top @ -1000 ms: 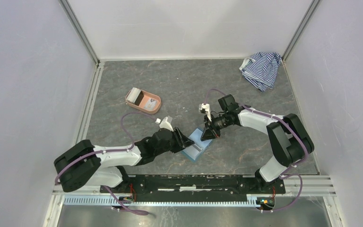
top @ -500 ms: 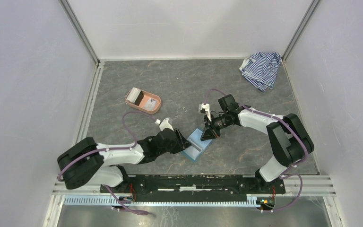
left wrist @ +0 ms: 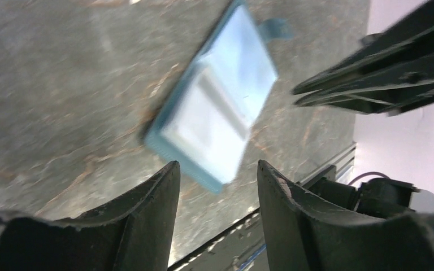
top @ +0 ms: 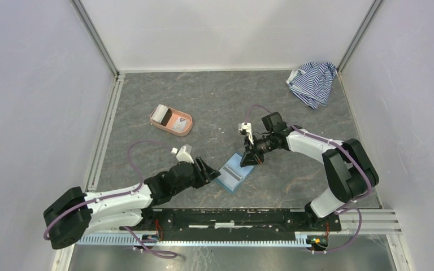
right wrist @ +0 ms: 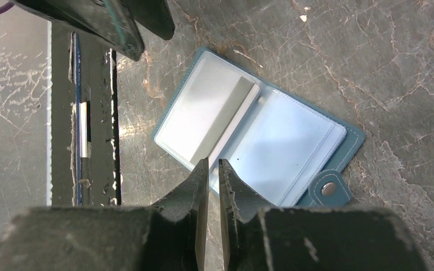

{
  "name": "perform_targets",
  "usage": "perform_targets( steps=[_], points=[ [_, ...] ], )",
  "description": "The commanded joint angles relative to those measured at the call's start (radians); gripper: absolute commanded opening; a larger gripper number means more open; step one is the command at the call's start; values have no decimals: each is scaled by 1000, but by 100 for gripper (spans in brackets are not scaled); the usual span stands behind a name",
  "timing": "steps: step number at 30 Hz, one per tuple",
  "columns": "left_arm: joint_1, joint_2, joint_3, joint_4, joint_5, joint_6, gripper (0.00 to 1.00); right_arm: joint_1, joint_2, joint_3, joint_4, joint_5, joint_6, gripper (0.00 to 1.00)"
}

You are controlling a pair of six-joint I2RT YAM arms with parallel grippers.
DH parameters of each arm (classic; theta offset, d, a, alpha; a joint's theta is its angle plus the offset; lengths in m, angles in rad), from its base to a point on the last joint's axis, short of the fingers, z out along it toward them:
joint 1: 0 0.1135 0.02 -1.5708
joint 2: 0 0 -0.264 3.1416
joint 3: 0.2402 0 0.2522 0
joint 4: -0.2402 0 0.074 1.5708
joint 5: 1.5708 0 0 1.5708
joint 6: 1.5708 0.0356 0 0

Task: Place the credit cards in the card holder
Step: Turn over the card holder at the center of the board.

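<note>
The teal card holder lies open on the grey table, lighter blue inside, snap tab at its far corner. A whitish-grey credit card sits in its left half, one edge showing near the spine. My left gripper stands open just left of the card holder, nothing between its fingers. My right gripper is shut, its tips over the holder's spine edge and only a thin slit between them. Another whitish card lies in the pink tray.
The salmon-pink oval tray stands at the left of mid table. A blue-and-white striped cloth is bunched in the far right corner. The black base rail runs along the near edge, close to the card holder.
My left arm has drawn back to the lower left, away from the card holder, and its jaws have widened. The right arm has stayed where it was.
</note>
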Motion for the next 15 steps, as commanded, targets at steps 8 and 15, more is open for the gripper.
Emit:
perform_targets(
  steps=[8, 15],
  points=[
    [-1, 136, -31, 88, 34, -163, 59, -3, -40, 15, 5, 8, -20, 17],
    [-1, 270, -17, 138, 5, -215, 59, -7, -42, 18, 1, 4, -24, 18]
  ],
)
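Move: To the left hand's right, about 6 cm off, roughly level fore and aft and some 7 cm lower, lies the open card holder, its card-filled near-left half closest. Its snap strap is at the far-right end, 12 cm right and 4 cm ahead of that hand; the pink tray stands about 19 cm ahead and 17 cm left. From the right hand the card holder's middle is 3 cm back, 3 cm left and about 6 cm below. Sinking about 5 cm, the left hand brings its part-open fingers down to the near-left end of the card holder. Early in the descent it swings about 1.5 cm back and to the left, then eases right again towards the holder, the fingers tipping some 10 degrees further down and keeping their gap. Contact with the edge can't be made out. ##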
